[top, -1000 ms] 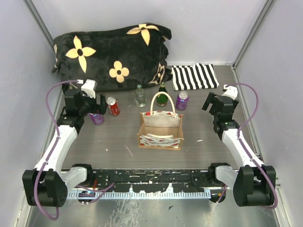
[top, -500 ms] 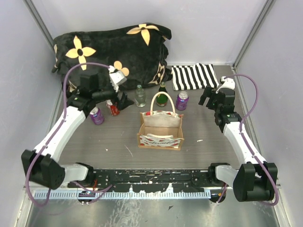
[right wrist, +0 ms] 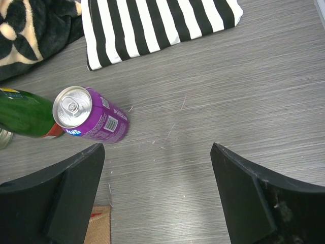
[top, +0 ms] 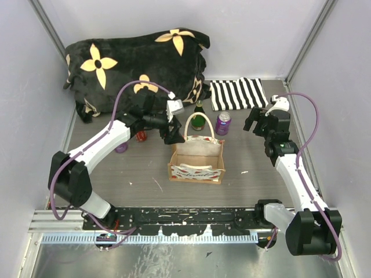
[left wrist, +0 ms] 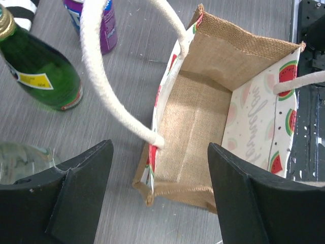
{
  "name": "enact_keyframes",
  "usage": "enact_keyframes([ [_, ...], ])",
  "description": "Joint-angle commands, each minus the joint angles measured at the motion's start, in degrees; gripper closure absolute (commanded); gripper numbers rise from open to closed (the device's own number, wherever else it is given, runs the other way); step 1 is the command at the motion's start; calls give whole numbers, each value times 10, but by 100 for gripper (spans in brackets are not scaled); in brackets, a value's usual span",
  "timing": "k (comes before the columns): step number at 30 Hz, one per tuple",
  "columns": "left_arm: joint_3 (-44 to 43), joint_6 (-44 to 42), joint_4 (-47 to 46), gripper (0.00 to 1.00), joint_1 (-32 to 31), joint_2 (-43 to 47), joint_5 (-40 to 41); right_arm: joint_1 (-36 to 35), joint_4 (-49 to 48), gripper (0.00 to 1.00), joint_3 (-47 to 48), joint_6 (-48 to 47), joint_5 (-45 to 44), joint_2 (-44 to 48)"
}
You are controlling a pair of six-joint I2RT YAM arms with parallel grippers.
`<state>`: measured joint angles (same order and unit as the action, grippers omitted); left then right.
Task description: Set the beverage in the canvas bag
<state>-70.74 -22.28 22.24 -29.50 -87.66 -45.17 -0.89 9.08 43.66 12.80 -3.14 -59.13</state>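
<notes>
The tan canvas bag stands open and empty at the table's middle, with cream loop handles and a watermelon print. In the left wrist view its inside is bare. My left gripper is open and empty, just above the bag's far left corner. Behind the bag stand a green bottle and a purple can. My right gripper is open and empty, to the right of that purple can. A clear bottle shows beside the left finger.
A red can and another purple can stand left of the bag, partly behind my left arm. A black flowered blanket lies at the back left. A black-and-white striped cloth lies at the back right.
My left arm has swung right, from the cans at the left to the bag's far left corner. My right gripper has shifted slightly toward the back.
</notes>
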Motion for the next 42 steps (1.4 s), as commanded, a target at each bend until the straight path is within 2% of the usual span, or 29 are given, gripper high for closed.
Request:
enact_keyframes([
  [1,-26,-8,-33,19,-18,-35,2,3,-16,9,12,1,10,8],
  [7,-31,-33,-46,24,-34,-81,17,3,-16,8,19,6,13,6],
  [11,-20,-50,-59,35,-41,-98,33,3,-16,8,20,10,13,9],
  [14,-14,-44,-68,55,-45,-104,38,3,-16,8,20,10,8,11],
  [18,-5,-17,-77,96,-58,-89,58,3,-16,8,20,20,1,13],
  [19,0,-5,-83,99,-61,-81,67,3,-16,8,21,24,0,13],
  [24,36,74,-107,100,-79,-25,122,3,-16,9,31,31,-1,10],
  [30,119,254,-140,100,-84,81,219,3,-16,9,47,38,-1,13],
  [35,183,367,-165,100,-99,173,308,3,-14,9,53,44,2,15],
  [42,201,547,-121,100,-104,193,458,3,16,14,70,43,37,3],
])
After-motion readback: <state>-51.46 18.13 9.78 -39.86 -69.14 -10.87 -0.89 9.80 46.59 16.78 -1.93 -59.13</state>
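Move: Just to the right of the left hand stands the left root of the canvas bag's far handle, about 4 cm to the right, 1 cm ahead and 6 cm below. The bag's middle lies some 10 cm right and 7 cm back. The clear bottle stands about 11 cm ahead and 2 cm left, the green bottle about 13 cm ahead and 10 cm right. From the right hand that handle root is roughly 30 cm left and 5 cm back. Sinking about 6 cm and easing some 4 cm right onto the far panel's rim, the left hand shuts its fingers and pinches the handle at its left root. Keeping hold, it then pulls left, up and back, about 5 cm each way, while turning nearly 40 degrees counter-clockwise. The empty right hand rises some 2 cm, still open. ##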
